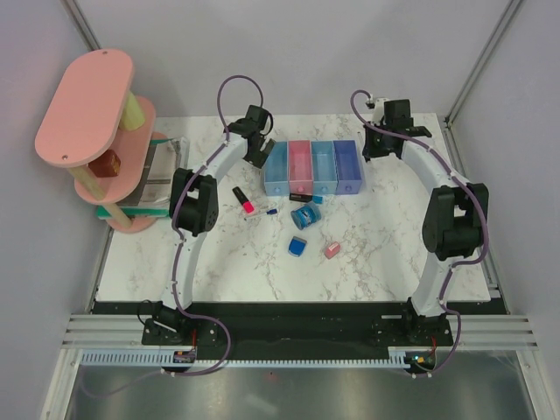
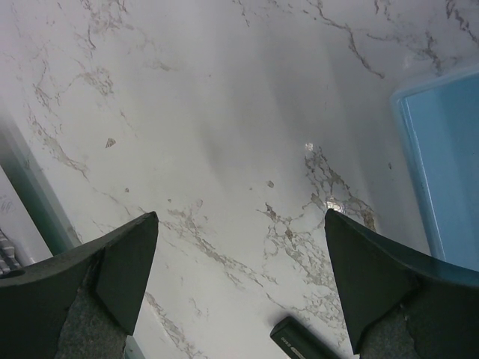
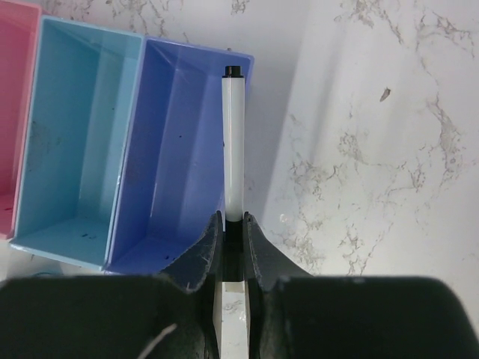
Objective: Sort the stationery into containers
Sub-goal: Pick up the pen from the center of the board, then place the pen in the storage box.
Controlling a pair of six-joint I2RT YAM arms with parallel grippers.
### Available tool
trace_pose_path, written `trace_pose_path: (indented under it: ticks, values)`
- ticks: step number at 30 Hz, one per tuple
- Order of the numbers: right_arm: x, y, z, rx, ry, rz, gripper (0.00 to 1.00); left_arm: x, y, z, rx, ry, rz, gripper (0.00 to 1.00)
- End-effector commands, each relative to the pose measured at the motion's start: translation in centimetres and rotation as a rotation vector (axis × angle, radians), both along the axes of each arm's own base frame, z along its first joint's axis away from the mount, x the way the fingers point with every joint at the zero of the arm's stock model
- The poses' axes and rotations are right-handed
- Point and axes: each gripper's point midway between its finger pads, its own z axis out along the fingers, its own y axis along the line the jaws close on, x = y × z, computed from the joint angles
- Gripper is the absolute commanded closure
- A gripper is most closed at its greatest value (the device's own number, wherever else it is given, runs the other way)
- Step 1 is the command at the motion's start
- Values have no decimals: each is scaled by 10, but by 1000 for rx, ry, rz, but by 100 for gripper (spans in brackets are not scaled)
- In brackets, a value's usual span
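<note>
The containers (image 1: pixel 311 166) stand in a row at the back centre: light blue, pink, light blue, purple-blue. My right gripper (image 3: pixel 233 218) is shut on a thin white pen (image 3: pixel 233 142) with a black tip, which is held up in the air by the right wall of the purple-blue bin (image 3: pixel 176 149). My left gripper (image 2: pixel 241 217) is open above bare table, just left of the leftmost light blue bin (image 2: pixel 449 172). A black marker's end (image 2: pixel 299 340) shows below the left jaws. On the table lie a pink-capped marker (image 1: pixel 243 201), a blue roll (image 1: pixel 304 217), a blue wedge (image 1: pixel 297 248) and a pink eraser (image 1: pixel 332 250).
A pink tiered shelf tower (image 1: pixel 96 131) stands at the back left beside a clear tray (image 1: pixel 162 171). The marble table (image 1: pixel 394 254) ends at a black strip in front, where both arm bases sit. Grey walls close in on both sides.
</note>
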Motion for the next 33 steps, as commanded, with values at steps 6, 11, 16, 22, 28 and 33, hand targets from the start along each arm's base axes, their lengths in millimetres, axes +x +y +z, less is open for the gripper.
trace_pose_path:
  ticks: [6, 11, 16, 22, 28, 33]
  values:
    - [0, 42, -6, 76, -6, 39, 97, -11, -16, 35, -73, -49, -17, 0]
    - [7, 47, -16, 69, 1, 40, 96, -34, -11, 48, -81, -25, -52, 0]
    - [8, 47, -34, 61, 25, 43, 90, -68, -4, 34, -69, 39, -126, 0]
    - [6, 51, -46, 66, 48, 63, 79, -101, 4, 28, -74, 79, -167, 0]
    - [5, 58, -39, 56, 29, 92, 56, -136, -6, 39, -168, 137, -184, 0]
    - [3, 60, -27, 32, 1, 124, 46, -161, -16, 45, -216, 176, -250, 0]
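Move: The white blue-capped pen lies about 15 cm back from the left hand, 5 cm to its right and 5 cm lower; the black-and-pink highlighter lies about 11 cm straight back. The tray's nearest light-blue compartment is centred 8 cm right and 4 cm back. The right hand already holds a black-and-white pen; the dark-blue compartment's middle is some 5 cm left, 3 cm ahead and 11 cm below, the light-blue one 6 cm beyond it to the left. Leftward about 5 cm, then down another 5 cm, the right hand brings its pen over the dark-blue compartment, and the fingers open to let go. Meanwhile the left hand, fingers wide open, draws back some 14 cm along the tray's left side towards the highlighter and blue-capped pen, tipping down and turning slightly clockwise. ##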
